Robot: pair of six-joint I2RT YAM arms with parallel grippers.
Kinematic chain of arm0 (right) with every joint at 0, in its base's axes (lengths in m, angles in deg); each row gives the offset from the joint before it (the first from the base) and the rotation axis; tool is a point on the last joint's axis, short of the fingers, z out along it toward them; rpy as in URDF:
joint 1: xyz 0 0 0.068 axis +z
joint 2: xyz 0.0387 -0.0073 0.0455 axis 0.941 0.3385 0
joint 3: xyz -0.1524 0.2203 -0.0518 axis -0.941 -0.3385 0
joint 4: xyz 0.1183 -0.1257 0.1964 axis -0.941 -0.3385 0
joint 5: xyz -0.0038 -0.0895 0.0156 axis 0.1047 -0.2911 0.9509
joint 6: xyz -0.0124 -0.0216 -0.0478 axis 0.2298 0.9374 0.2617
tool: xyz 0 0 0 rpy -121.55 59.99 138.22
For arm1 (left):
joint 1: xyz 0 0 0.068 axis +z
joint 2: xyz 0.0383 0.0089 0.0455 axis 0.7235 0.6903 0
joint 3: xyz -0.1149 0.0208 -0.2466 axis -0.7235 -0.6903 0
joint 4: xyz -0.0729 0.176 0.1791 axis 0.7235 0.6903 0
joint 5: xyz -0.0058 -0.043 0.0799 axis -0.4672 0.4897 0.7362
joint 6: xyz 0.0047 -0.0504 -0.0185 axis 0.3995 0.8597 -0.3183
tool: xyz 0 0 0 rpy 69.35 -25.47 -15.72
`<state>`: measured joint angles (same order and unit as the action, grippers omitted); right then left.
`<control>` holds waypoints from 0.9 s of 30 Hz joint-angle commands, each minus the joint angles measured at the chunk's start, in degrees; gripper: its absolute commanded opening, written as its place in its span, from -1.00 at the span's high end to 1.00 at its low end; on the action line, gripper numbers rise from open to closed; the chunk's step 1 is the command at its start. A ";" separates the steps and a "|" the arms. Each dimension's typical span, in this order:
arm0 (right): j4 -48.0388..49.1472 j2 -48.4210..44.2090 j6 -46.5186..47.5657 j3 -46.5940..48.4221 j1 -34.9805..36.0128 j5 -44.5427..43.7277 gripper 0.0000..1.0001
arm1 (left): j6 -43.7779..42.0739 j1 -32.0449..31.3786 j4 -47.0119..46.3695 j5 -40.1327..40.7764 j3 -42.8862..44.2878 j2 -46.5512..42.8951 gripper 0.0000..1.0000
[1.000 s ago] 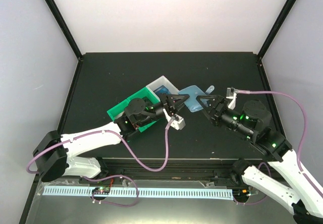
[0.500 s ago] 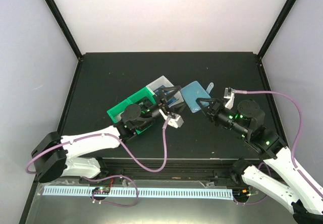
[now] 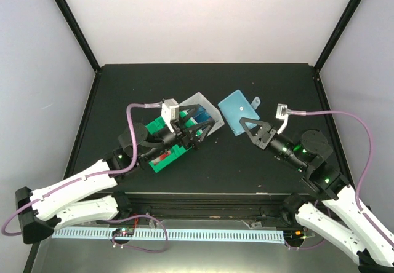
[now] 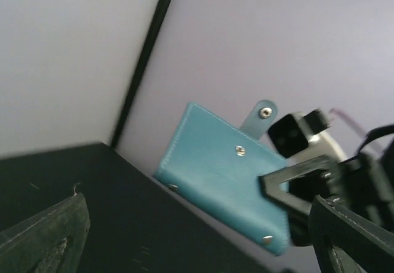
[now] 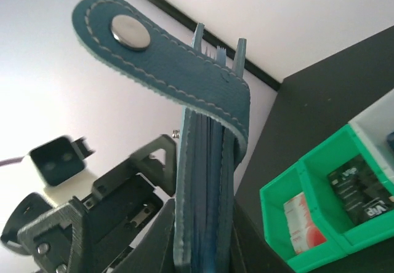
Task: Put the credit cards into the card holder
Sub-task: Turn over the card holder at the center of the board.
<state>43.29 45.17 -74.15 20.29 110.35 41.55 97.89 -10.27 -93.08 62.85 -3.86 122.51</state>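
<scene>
The teal-blue card holder (image 3: 236,109) is off the table, gripped at its lower edge by my right gripper (image 3: 244,124), which is shut on it. In the right wrist view the card holder (image 5: 206,162) stands edge-on between the jaws, its snap tab (image 5: 126,32) flopped over the top. My left gripper (image 3: 203,120) is open and holds nothing, just left of the holder, above the bins. In the left wrist view the card holder (image 4: 221,174) hangs ahead. A red-and-white credit card (image 5: 301,221) and a black one (image 5: 363,193) lie in the green bin (image 5: 280,196).
The green bin (image 3: 161,153) and a white bin (image 3: 202,101) sit mid-table under my left arm. Black frame posts stand at the table's back corners. A cable loops off each wrist.
My left gripper has opened, let go of the card holder and drawn back left over the bins. My right gripper has shut on the holder and raised it slightly.
</scene>
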 commanded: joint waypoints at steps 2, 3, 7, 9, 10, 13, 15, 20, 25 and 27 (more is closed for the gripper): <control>12.30 -0.42 -0.81 -3.84 -0.01 8.60 0.93 | 32.74 0.11 0.84 -8.82 -0.72 1.02 -0.98; 13.63 -0.41 -1.67 -4.46 0.01 9.48 0.93 | 34.89 0.11 -0.57 -10.55 -0.91 1.88 -0.98; 17.85 -0.30 -4.67 -6.94 0.01 11.46 0.91 | 42.24 0.11 -7.35 -12.94 -2.23 5.36 -0.91; 17.95 -0.11 -6.32 -7.82 0.00 10.47 0.91 | 43.45 0.11 -7.19 -12.80 -0.98 6.99 -0.65; 17.58 -0.08 -6.69 -8.09 0.00 9.76 0.90 | 43.68 0.11 -7.19 -12.62 -0.69 7.61 -0.47; 16.50 0.14 -7.46 -8.99 -0.06 8.66 0.88 | 44.07 0.18 -10.95 -9.67 -2.41 7.89 0.05; 17.22 0.70 -8.45 -9.87 -0.03 9.71 0.87 | 43.44 0.26 -12.61 -7.58 -3.60 7.59 0.34; 18.30 1.83 -9.66 -11.86 -0.02 12.65 0.81 | 42.67 0.89 -12.56 -5.65 -5.24 8.76 0.82; 8.94 -0.01 -3.54 -11.76 0.02 9.88 -0.02 | 39.52 2.95 -10.66 -7.07 -8.00 8.92 0.97; 2.60 -1.39 -0.61 -12.15 0.01 8.05 -0.29 | 36.11 3.78 -7.59 -8.51 -9.45 8.60 0.97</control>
<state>55.20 46.44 -80.34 8.55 110.09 50.83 139.70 -8.48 -103.64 54.80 -10.83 131.01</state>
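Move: The card holder is in the air, still pinched by the right hand, its middle about 3 cm ahead and 1 cm left of that hand, roughly level. From the open, empty left hand it lies some 9 cm right, 2 cm ahead and 2 cm lower. Far below the left hand, by about 35 cm, the white bin stands some 15 cm straight ahead, and the green tray 7 cm ahead and 13 cm left. Left hand dips about 7 cm and rightward, closing on the card holder; right lowers it leftward, then opens. ##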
